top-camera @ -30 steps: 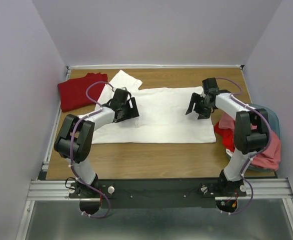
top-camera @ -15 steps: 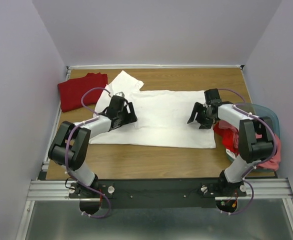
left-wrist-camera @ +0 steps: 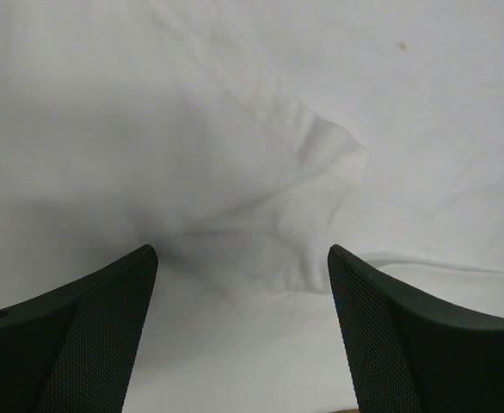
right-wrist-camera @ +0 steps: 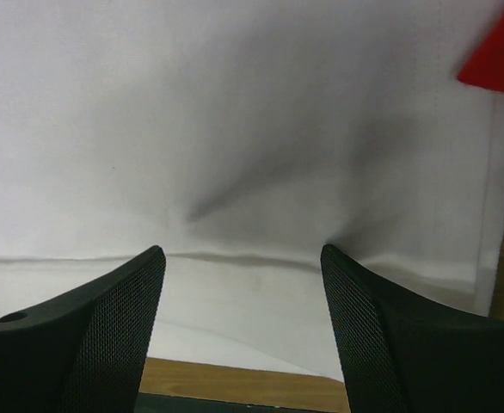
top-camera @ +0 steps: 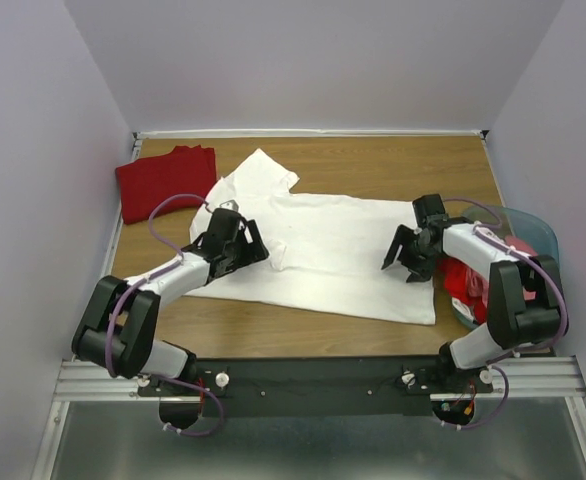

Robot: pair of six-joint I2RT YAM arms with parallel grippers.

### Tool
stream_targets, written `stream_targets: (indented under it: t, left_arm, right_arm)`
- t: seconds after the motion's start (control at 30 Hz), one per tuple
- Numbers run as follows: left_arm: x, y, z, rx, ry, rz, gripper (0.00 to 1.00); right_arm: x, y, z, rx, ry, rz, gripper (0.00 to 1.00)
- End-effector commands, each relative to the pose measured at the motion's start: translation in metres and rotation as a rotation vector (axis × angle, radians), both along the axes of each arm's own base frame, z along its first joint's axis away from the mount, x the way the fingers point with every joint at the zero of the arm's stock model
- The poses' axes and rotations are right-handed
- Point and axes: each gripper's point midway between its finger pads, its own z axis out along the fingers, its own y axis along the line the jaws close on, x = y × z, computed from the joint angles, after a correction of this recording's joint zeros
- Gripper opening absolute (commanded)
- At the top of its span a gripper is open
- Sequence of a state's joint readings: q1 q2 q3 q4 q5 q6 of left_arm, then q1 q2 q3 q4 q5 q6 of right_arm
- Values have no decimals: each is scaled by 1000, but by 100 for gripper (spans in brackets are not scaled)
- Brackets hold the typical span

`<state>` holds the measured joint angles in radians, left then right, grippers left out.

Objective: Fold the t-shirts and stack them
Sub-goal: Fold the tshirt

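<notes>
A large white t-shirt [top-camera: 323,250] lies spread across the wooden table [top-camera: 393,165], one sleeve pointing to the far left. My left gripper [top-camera: 245,250] is open, its fingertips pressed down on the shirt's left part [left-wrist-camera: 235,103] beside a sleeve seam. My right gripper [top-camera: 405,262] is open too and presses on the shirt's right part [right-wrist-camera: 235,112] near the hem, where the cloth puckers between the fingers [right-wrist-camera: 106,335]. A dark red t-shirt [top-camera: 163,180] lies folded at the far left corner. Red cloth [top-camera: 468,280] hangs from the bin at the right.
A teal plastic bin [top-camera: 538,225] sits at the table's right edge behind my right arm. Purple walls close in the back and both sides. The black mounting rail [top-camera: 313,375] runs along the near edge. Bare wood [right-wrist-camera: 235,383] shows just below the shirt's hem.
Both arms have drawn back toward the near edge with fingertips on the white t-shirt. The shirt slid nearer with them and turned slightly, its right side now lower.
</notes>
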<state>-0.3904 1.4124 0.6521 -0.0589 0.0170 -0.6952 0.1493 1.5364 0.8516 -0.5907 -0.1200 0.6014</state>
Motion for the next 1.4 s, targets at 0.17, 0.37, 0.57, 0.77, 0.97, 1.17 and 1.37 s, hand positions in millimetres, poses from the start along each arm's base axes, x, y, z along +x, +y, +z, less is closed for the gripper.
stream_targets:
  t: [0.17, 0.37, 0.57, 0.77, 0.97, 1.17, 1.37]
  left_arm:
    - [45, -8, 81, 20, -147, -2, 89]
    - [118, -16, 132, 138, -260, -34, 89]
    - [195, -38, 132, 211, -263, -81, 89]
    - [237, -44, 105, 249, -230, -73, 89]
    - [274, -49, 96, 261, -240, -58, 88]
    - [299, -47, 69, 262, -215, -22, 86]
    - [311, -36, 46, 251, -199, 37, 83]
  right_arm:
    - [53, -19, 46, -77, -86, 1, 83]
    - [122, -54, 63, -117, -164, -33, 83]
    - [171, -86, 54, -206, -181, -47, 82]
    - [196, -99, 42, -203, -187, -85, 80]
    - [209, -102, 22, -189, -166, -111, 79]
    - [216, -106, 17, -182, -170, -132, 78]
    - [217, -111, 7, -184, -159, -144, 77]
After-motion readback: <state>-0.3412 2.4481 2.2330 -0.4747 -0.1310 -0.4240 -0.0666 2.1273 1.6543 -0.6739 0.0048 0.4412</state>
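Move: Over the shirt's far side lie both goals: the far sleeve's right corner is about 24 cm ahead of the left hand and 9 cm to its right, the shirt's far right hem corner some 21 cm ahead of the right hand and 9 cm to its right, both just below hand height. The far sleeve's tip is 32 cm straight ahead of the left hand, the folded red shirt 19 cm ahead and 26 cm left. A red cloth tip hangs 9 cm right of the right hand, 3 cm ahead. Lifting away from the white shirt with fingers still wide open, both hands arc forward over it and sink again. The left travels some 30 cm forward and slightly right, cresting about 15 cm up and ending 5 cm higher over the far sleeve, its fingers tilting forward-up; the right goes about 20 cm forward and 10 cm right in a low arc, coming down close above the far hem corner. ##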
